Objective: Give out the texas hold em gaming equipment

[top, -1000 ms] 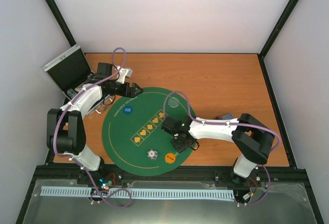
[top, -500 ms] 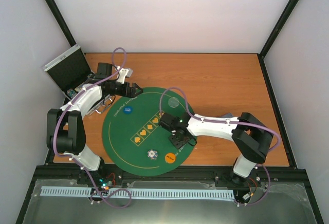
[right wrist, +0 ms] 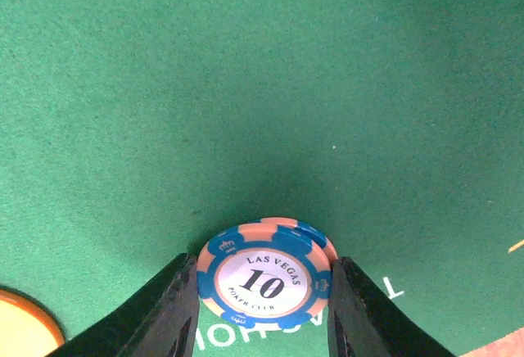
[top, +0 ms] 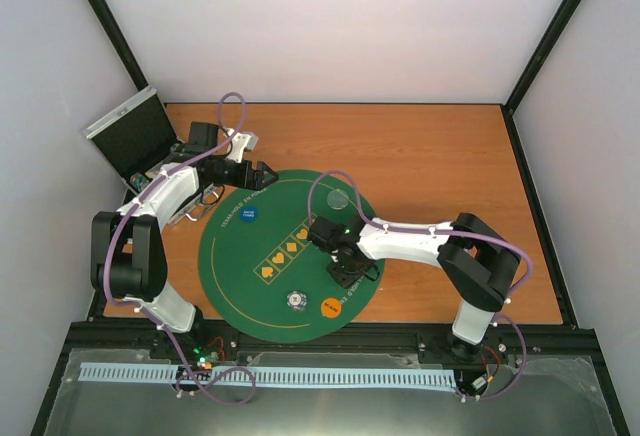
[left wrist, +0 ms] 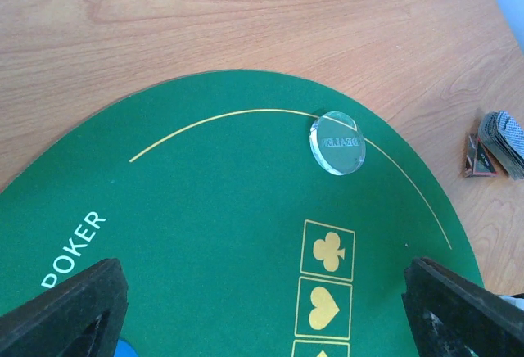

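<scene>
My right gripper (right wrist: 264, 291) is shut on a small stack of blue-and-pink "10" poker chips (right wrist: 266, 279), held just above the green felt mat (right wrist: 246, 87). From above, the right gripper (top: 348, 270) is over the mat's right half, between the orange disc (top: 331, 306) and the clear disc (top: 337, 198). My left gripper (top: 268, 178) stands open over the mat's upper-left edge, nothing between its fingers (left wrist: 65, 308). A blue disc (top: 249, 213) and a white-patterned chip (top: 296, 300) lie on the mat. The clear dealer disc (left wrist: 336, 142) sits on the yellow line.
A silver case (top: 135, 136) lies open at the table's far left. Off the mat on the bare wood lie a deck of cards (left wrist: 503, 137) and a dark triangle marker (left wrist: 475, 155). Yellow suit boxes (left wrist: 327, 250) run across the mat's middle.
My right gripper has shifted a little left and away across the mat, still holding the chips. The left arm has not moved.
</scene>
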You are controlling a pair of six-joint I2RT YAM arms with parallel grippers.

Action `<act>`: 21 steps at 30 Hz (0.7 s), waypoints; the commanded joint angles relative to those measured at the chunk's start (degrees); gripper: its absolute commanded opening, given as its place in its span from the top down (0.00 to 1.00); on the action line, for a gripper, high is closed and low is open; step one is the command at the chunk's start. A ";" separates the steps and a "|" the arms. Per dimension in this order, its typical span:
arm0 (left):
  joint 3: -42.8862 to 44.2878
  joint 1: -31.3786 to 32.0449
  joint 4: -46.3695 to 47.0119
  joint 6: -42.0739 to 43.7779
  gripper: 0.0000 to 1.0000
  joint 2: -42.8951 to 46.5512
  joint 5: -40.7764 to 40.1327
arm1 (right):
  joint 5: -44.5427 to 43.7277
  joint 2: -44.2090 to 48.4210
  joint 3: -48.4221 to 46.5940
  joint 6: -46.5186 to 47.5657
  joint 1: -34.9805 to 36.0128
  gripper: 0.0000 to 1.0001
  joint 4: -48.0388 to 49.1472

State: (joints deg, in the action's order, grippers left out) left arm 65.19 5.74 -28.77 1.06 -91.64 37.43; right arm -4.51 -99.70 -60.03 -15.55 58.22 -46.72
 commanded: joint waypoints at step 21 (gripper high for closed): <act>1.49 -0.02 -0.29 1.62 0.07 1.55 -0.20 | -3.04 0.20 -3.98 1.02 -0.04 0.07 -2.51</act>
State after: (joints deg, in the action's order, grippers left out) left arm 65.19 5.74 -28.80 1.08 -91.64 37.41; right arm -5.82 -100.27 -61.54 -14.76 58.22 -48.42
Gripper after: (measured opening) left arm 0.929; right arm 0.758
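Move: The right hand already holds the 10 chip (blue and pink) between its fingertips, right at the mat by the TEXAS HOLD lettering. The orange disc lies about 6 cm back and 3 cm left of this hand, the black-and-white chip roughly 11 cm left and 5 cm back, the clear dealer disc some 17 cm ahead and 2 cm left. From the idle left hand, the 10 chip is about 22 cm back, 15 cm right and 14 cm lower. The right hand stays within about 0.5 cm over the mat, then opens its fingers wide, letting go of the chip. ##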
